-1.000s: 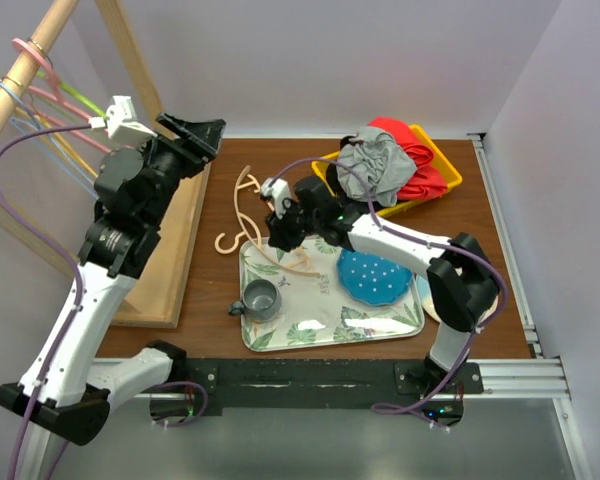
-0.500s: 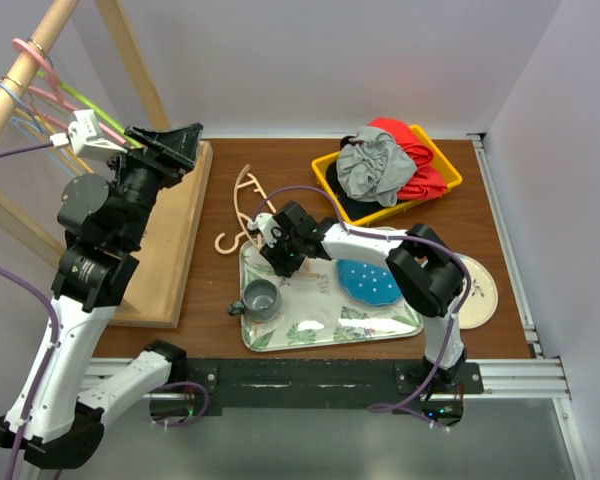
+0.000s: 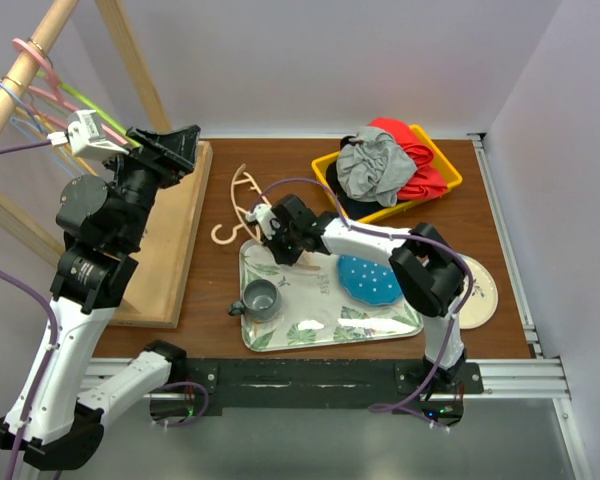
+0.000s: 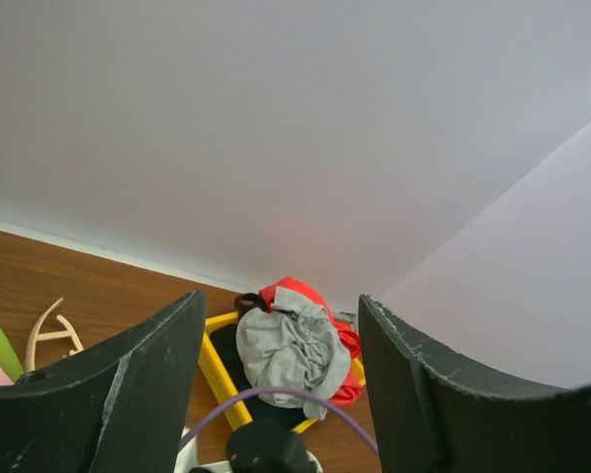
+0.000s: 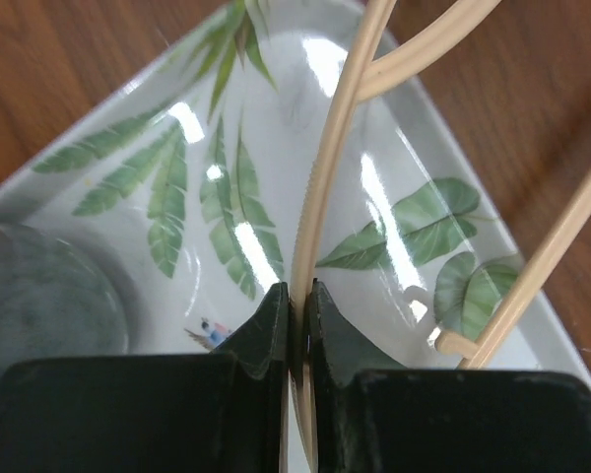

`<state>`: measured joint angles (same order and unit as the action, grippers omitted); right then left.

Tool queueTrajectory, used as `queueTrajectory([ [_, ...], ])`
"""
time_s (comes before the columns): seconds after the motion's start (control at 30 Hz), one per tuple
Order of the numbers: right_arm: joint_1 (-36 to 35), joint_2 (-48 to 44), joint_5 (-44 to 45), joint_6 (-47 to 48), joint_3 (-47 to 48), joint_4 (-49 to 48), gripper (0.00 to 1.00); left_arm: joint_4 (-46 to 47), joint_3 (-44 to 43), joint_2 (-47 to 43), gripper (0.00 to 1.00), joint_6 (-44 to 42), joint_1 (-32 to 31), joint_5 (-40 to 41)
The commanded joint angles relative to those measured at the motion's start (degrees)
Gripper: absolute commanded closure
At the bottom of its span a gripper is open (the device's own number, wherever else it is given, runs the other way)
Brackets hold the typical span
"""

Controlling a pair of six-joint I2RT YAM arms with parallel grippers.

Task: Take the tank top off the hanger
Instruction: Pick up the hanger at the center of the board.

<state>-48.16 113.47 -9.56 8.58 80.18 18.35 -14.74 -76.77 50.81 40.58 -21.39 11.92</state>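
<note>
A bare beige hanger point(image 3: 242, 205) lies half on the brown table, half over the leaf-patterned tray point(image 3: 310, 322). My right gripper point(image 3: 279, 247) is shut on one thin arm of that hanger point(image 5: 335, 148), just above the tray point(image 5: 128, 197); the jaws point(image 5: 297, 296) pinch the rod tightly. No cloth hangs on it. A crumpled grey garment point(image 3: 372, 165) point(image 4: 291, 350) tops red and black clothes in the yellow bin point(image 3: 450, 172); which one is the tank top I cannot tell. My left gripper point(image 3: 188, 136) point(image 4: 278, 304) stands open and empty, raised near the rack.
A wooden rack point(image 3: 10, 85) with several coloured hangers stands at the left on a wooden board point(image 3: 175, 250). The tray carries a grey cup point(image 3: 260, 297) and a blue dotted plate point(image 3: 372, 278). A pale plate point(image 3: 483, 290) lies at the right.
My right gripper has closed on the hanger's arm and nudged the hanger slightly. The left arm moved slightly towards the rack and is now almost still.
</note>
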Motion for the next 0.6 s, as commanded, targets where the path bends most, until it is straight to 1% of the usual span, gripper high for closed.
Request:
queueTrajectory([
  [0.0, 5.3, -7.1, -10.6, -8.7, 8.8, -0.9, 1.00, -0.6, -2.8, 1.1, 0.33, -6.5, 0.1, -0.6],
  [0.03, 7.5, -8.1, -15.2, -11.7, 9.6, -2.6, 1.00, -1.2, -3.2, 1.5, 0.33, -6.8, 0.1, -0.9],
  [0.13, 11.1, -8.8, -22.4, -19.3, 13.0, -5.6, 1.00, -2.4, -3.7, 2.8, 0.33, -8.4, 0.1, -4.2],
  [0.17, 11.9, -8.3, -27.4, -21.2, 15.7, -6.2, 1.00, -2.7, -3.7, 3.5, 0.34, -8.8, 0.1, -5.3],
  [0.23, 13.3, -7.6, -32.2, -26.7, 18.4, -8.8, 1.00, -3.2, -3.6, 4.4, 0.34, -8.9, 0.1, -8.9],
  [0.27, 13.8, -7.5, -36.7, -29.1, 19.7, -10.9, 1.00, -3.4, -3.5, 5.3, 0.35, -8.9, 0.1, -11.1],
  [0.3, 14.5, -7.4, -38.4, -34.2, 20.2, -15.5, 1.00, -3.4, -3.3, 5.7, 0.35, -8.8, 0.1, -11.7],
  [0.37, 15.1, -7.5, -43.4, -40.0, 20.2, -21.7, 1.00, -3.0, -3.2, 7.0, 0.36, -8.2, 0.1, -15.2],
  [0.4, 15.5, -7.5, -44.5, -46.1, 19.8, -28.6, 1.00, -2.9, -3.4, 7.5, 0.36, -8.1, 0.1, -16.1],
  [0.43, 15.6, -7.6, -45.6, -49.2, 19.1, -32.2, 1.00, -2.5, -3.6, 8.3, 0.36, -7.6, 0.1, -17.0],
  [0.47, 15.7, -7.5, -47.5, -55.9, 18.7, -36.2, 1.00, -1.9, -3.8, 8.8, 0.36, -7.3, 0.1, -18.7],
  [0.5, 15.8, -7.3, -48.3, -58.7, 18.4, -43.6, 1.00, -1.5, -3.8, 9.2, 0.36, -7.0, 0.1, -19.4],
  [0.57, 15.8, -6.8, -49.8, -64.6, 18.6, -48.8, 1.00, -1.3, -4.3, 10.6, 0.36, -6.2, 0.1, -20.4],
])
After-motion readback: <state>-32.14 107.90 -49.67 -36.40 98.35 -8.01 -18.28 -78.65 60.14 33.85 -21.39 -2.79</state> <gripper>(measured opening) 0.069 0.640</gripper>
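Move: Some 12 cm left of the right hand, 2 cm back and 45 cm above is the left gripper, to which it takes the hanger it already pinches. From the right hand the mug is 10 cm back and 4 cm left, the blue plate 4 cm back and 23 cm right, both slightly lower. From the left hand the hanger's middle lies about 12 cm ahead, 8 cm right and 43 cm below. Swinging the pinched hanger up off the tray area towards the left gripper, the right hand rises about 30 cm, first going forward, then easing back a little, and rolls some 55 degrees until its fingers point left instead of steeply down. The empty left hand, fingers staying open, first edges forward, then goes right and down to meet the hanger, turning slightly clockwise. ##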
